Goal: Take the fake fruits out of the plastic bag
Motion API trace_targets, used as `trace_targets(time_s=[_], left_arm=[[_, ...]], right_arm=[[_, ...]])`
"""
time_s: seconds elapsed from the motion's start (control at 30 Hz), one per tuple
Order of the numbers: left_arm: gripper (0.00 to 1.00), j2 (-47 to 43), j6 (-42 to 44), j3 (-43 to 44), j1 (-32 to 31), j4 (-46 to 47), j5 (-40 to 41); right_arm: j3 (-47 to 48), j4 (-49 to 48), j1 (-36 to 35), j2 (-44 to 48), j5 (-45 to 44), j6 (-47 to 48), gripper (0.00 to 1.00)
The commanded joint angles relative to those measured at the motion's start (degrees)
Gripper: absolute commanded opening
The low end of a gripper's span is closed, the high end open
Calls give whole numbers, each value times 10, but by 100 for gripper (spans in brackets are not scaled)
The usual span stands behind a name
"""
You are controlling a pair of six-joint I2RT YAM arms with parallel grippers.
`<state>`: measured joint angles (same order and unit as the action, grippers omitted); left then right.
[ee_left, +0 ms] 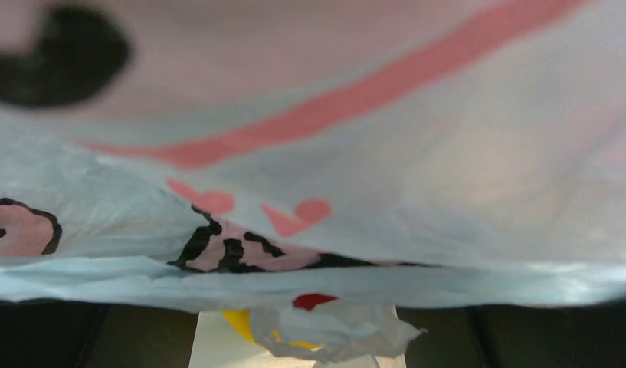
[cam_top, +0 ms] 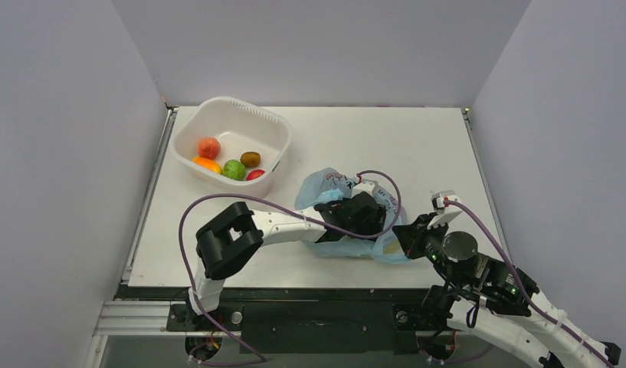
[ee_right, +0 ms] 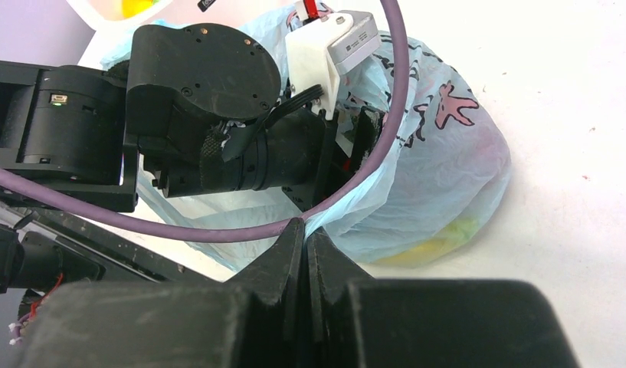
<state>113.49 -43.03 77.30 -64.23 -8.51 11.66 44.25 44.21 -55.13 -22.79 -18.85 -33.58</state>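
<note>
The light-blue plastic bag (cam_top: 336, 188) with pink and dark prints lies mid-table. My left gripper (ee_left: 298, 345) reaches into its mouth, and in the top view the film hides the fingers. In the left wrist view the dark fingers (ee_left: 87, 337) stand wide apart under the film. A yellow fake fruit (ee_left: 240, 322), a red one (ee_left: 313, 300) and a crumpled fold of film lie between them, none visibly gripped. My right gripper (ee_right: 306, 230) is shut on the bag's near edge (ee_right: 348, 215), also seen from above (cam_top: 404, 236). A yellow-green shape (ee_right: 440, 241) shows through the film.
A white rigid tub (cam_top: 275, 126) stands at the back left and holds several toy pieces, among them a red-orange apple (cam_top: 208, 146) and a lime-green piece (cam_top: 234, 169). The left arm's purple cable (ee_right: 217, 230) loops just in front of my right fingertips.
</note>
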Motion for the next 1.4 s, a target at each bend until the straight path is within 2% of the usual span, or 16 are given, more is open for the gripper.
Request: trace_targets(time_s=[0.0, 0.17, 0.7, 1.03, 1.23, 1.37], left_arm=[[43, -25, 23, 32, 3, 3, -10], [26, -71, 46, 30, 1, -27, 8], [12, -231, 60, -40, 9, -69, 58], [0, -414, 119, -114, 24, 2, 3], [0, -510, 133, -121, 110, -65, 34], [0, -507, 111, -79, 239, -164, 54]], right_arm=[[1, -20, 2, 8, -19, 7, 0], [2, -19, 2, 5, -20, 8, 0], [1, -20, 2, 4, -21, 10, 0], [1, -21, 2, -1, -21, 11, 0], [1, -20, 2, 1, -26, 10, 0], [1, -20, 2, 5, -31, 9, 0]])
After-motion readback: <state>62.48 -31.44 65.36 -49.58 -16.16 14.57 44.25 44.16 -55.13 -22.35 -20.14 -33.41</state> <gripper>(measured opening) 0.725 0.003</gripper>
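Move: My left hand is deep in the bag with the tomato already between its fingers. The white basket's middle lies about 39 cm to its left and 20 cm ahead, at about the same height. On the way, the red apple in the basket is some 33 cm left and 11 cm ahead; the kiwi is 34 cm left and 16 cm ahead. From my right hand, the basket lies roughly 29 cm ahead, 40 cm left and 16 cm below. I pull the tomato up out of the bag with my left hand, slowly at first, then faster. I rise about 27 cm almost straight before swinging left towards the basket, some 19 cm in all, with a little forward at the very end. My fingers keep their grip while the wrist tips them up by some 25 degrees and rolls; my right hand stays put, still pinching the bag's rim. ##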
